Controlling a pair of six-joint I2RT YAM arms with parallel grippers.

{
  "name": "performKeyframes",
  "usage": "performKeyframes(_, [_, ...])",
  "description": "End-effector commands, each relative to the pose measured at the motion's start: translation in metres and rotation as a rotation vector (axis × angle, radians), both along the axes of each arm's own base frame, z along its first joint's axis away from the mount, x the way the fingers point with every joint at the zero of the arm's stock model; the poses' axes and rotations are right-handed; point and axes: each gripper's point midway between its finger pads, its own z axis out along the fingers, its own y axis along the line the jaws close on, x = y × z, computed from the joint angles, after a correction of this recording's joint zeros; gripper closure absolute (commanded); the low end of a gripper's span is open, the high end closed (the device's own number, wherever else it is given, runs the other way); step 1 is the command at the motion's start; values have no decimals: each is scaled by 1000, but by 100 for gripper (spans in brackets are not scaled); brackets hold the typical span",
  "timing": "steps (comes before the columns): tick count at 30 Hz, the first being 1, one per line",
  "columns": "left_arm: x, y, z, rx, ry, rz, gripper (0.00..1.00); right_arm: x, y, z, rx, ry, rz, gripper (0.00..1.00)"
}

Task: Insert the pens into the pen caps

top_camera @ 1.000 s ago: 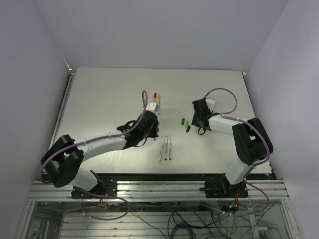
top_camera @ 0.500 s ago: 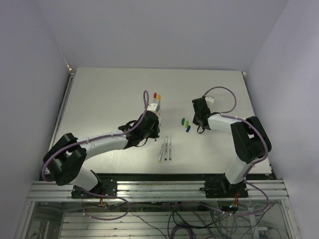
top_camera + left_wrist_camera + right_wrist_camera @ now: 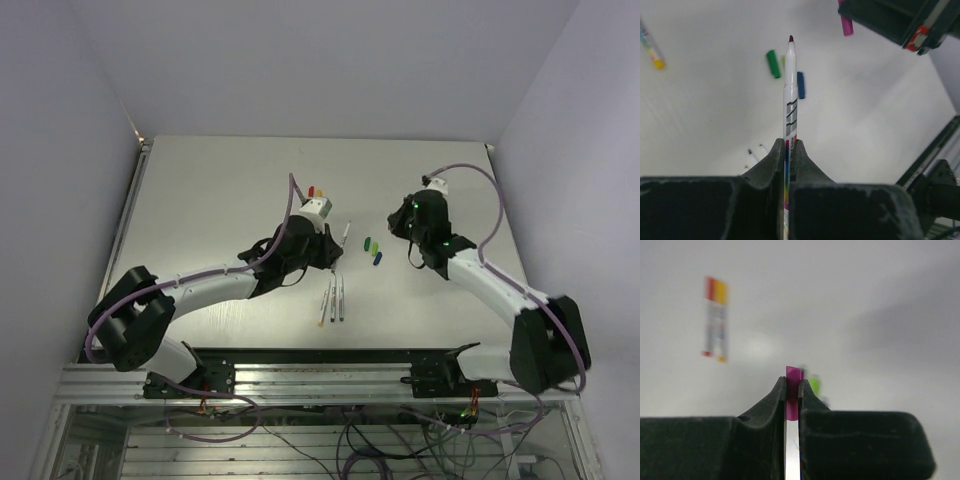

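My left gripper is shut on a white pen whose dark magenta tip points away from it, toward the right arm. In the top view that pen sticks out of the left gripper above the table. My right gripper is shut on a magenta pen cap, also visible in the left wrist view as the magenta cap. A green cap and a blue cap lie on the table between the arms. Three uncapped pens lie side by side near the front.
Two pens with a red cap and an orange cap lie together behind the left gripper, and show blurred in the right wrist view as capped pens. The right gripper hovers just right of the loose caps.
The right gripper shut on the magenta cap and lifted off the table as its arm swung out. The left gripper moved slightly right with its pen.
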Motion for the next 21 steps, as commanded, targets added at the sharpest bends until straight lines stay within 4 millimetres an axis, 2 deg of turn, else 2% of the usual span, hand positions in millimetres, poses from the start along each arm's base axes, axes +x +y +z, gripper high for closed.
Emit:
performKeyframes(1, [-2,-37,50,-145,-105,-141,93,4,24,80,155,-256,110,100])
performKeyframes(3, [-3,-43,58,-171,-112,-161,93,1,28,107,198,-340,132,100])
performKeyframes(8, [-9,-57,78,-244,-127,-208,93,-8,31,149,286,-476,154,100])
performKeyframes(11, [-13,-63,87,-290,-127,-238,93,-12,33,159,331,-527,163,100])
performKeyframes(21, [-18,-71,92,-334,-121,-263,93,-21,44,168,458,-602,209,100])
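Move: The left hand holds the pen, tip up; the magenta cap in the right hand lies about 10 cm ahead of the left hand, 14 cm right, 2 cm lower. From the right hand the pen's tip is some 11 cm left, 3 cm back, 8 cm up. On the table, the green cap lies about 2 cm ahead, 5 cm left and 11 cm below the right hand; the blue cap, 3 cm back, 2 cm left, equally low. Right hand lifts the magenta cap some 14 cm, tilting upward; left carries the pen up-right towards it. ##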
